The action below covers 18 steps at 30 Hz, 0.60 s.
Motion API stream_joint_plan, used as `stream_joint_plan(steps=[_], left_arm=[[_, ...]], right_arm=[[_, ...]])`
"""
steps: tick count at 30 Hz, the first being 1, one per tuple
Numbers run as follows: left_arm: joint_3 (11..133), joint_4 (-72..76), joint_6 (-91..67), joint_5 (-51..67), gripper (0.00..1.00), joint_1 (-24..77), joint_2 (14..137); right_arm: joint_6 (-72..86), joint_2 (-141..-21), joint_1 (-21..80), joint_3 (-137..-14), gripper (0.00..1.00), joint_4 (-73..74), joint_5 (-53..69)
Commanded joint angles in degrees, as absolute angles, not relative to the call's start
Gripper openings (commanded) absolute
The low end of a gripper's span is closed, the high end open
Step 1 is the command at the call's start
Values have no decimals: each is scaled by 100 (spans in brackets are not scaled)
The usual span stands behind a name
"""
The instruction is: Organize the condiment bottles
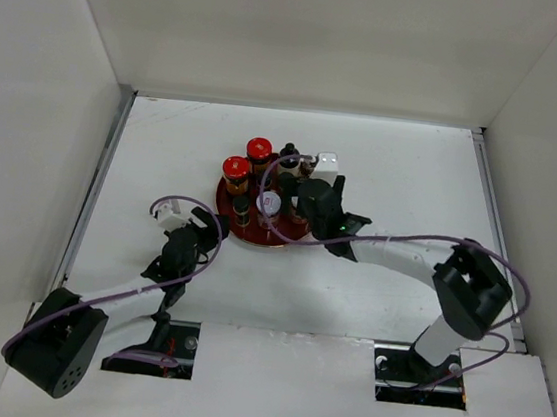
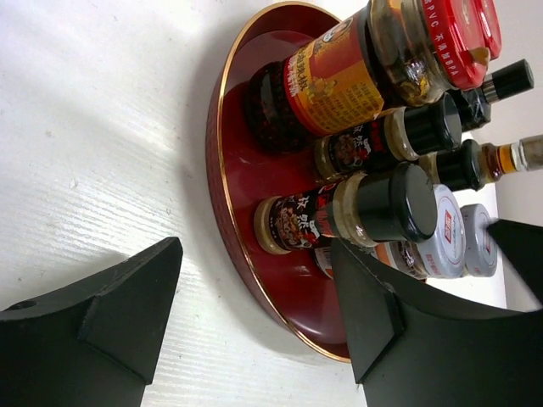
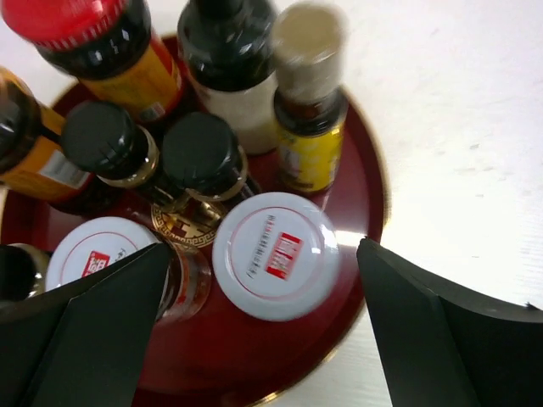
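Note:
The condiment bottles stand packed together on a round red tray (image 1: 245, 233). Among them are two red-capped jars (image 1: 247, 160), black-capped dark bottles (image 3: 204, 153), a yellow-labelled one (image 3: 310, 144) and two white-lidded jars (image 3: 97, 254). My right gripper (image 3: 263, 259) hovers open over the tray's near right part. One white-lidded jar (image 3: 276, 254) stands on the tray between its fingers, touching neither. My left gripper (image 2: 256, 246) is open, low at the tray's left edge. The gold rim (image 2: 222, 203) and a black-capped bottle (image 2: 356, 212) lie ahead of its fingers, and it holds nothing.
White walls (image 1: 50, 92) close in the table on the left, back and right. The tray sits mid-table, a little left of centre. Pink cables (image 1: 426, 237) loop over both arms. The arm bases (image 1: 411, 370) sit at the near edge.

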<state>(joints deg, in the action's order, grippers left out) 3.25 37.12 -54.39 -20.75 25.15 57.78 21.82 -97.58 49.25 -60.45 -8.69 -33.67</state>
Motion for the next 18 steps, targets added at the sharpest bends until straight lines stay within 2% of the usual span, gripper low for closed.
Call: stream_joint_plan(steps=[1, 9, 18], left_arm=[[378, 3868, -5274, -2109, 70, 2474, 5660], [782, 2586, -5273, -2066, 69, 2316, 5318], [1212, 547, -4993, -1802, 70, 2114, 3992]], right_arm=[[2136, -8730, 4979, -5714, 100, -1336, -3822], [2486, -7182, 4338, -4238, 100, -1309, -4184], [2637, -7163, 3740, -3121, 100, -2276, -4368]])
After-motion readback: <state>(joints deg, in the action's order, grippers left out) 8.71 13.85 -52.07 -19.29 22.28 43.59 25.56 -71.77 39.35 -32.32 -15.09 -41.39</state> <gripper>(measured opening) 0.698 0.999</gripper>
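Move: The right white-capped jar, already released on the tray, is about 1 cm ahead of the open right hand and roughly 4 cm below it. From that hand, the left white-capped jar is some 7 cm left and 1 cm back; the nearest small black-capped bottle about 4 cm ahead and 4 left; the yellow-label bottle roughly 8 cm straight ahead. From the left hand, the right jar is some 19 cm right, 6 ahead, about level in height. Fingers still wide, the right hand rises off the jar, swings about 16 cm right and sinks again. ##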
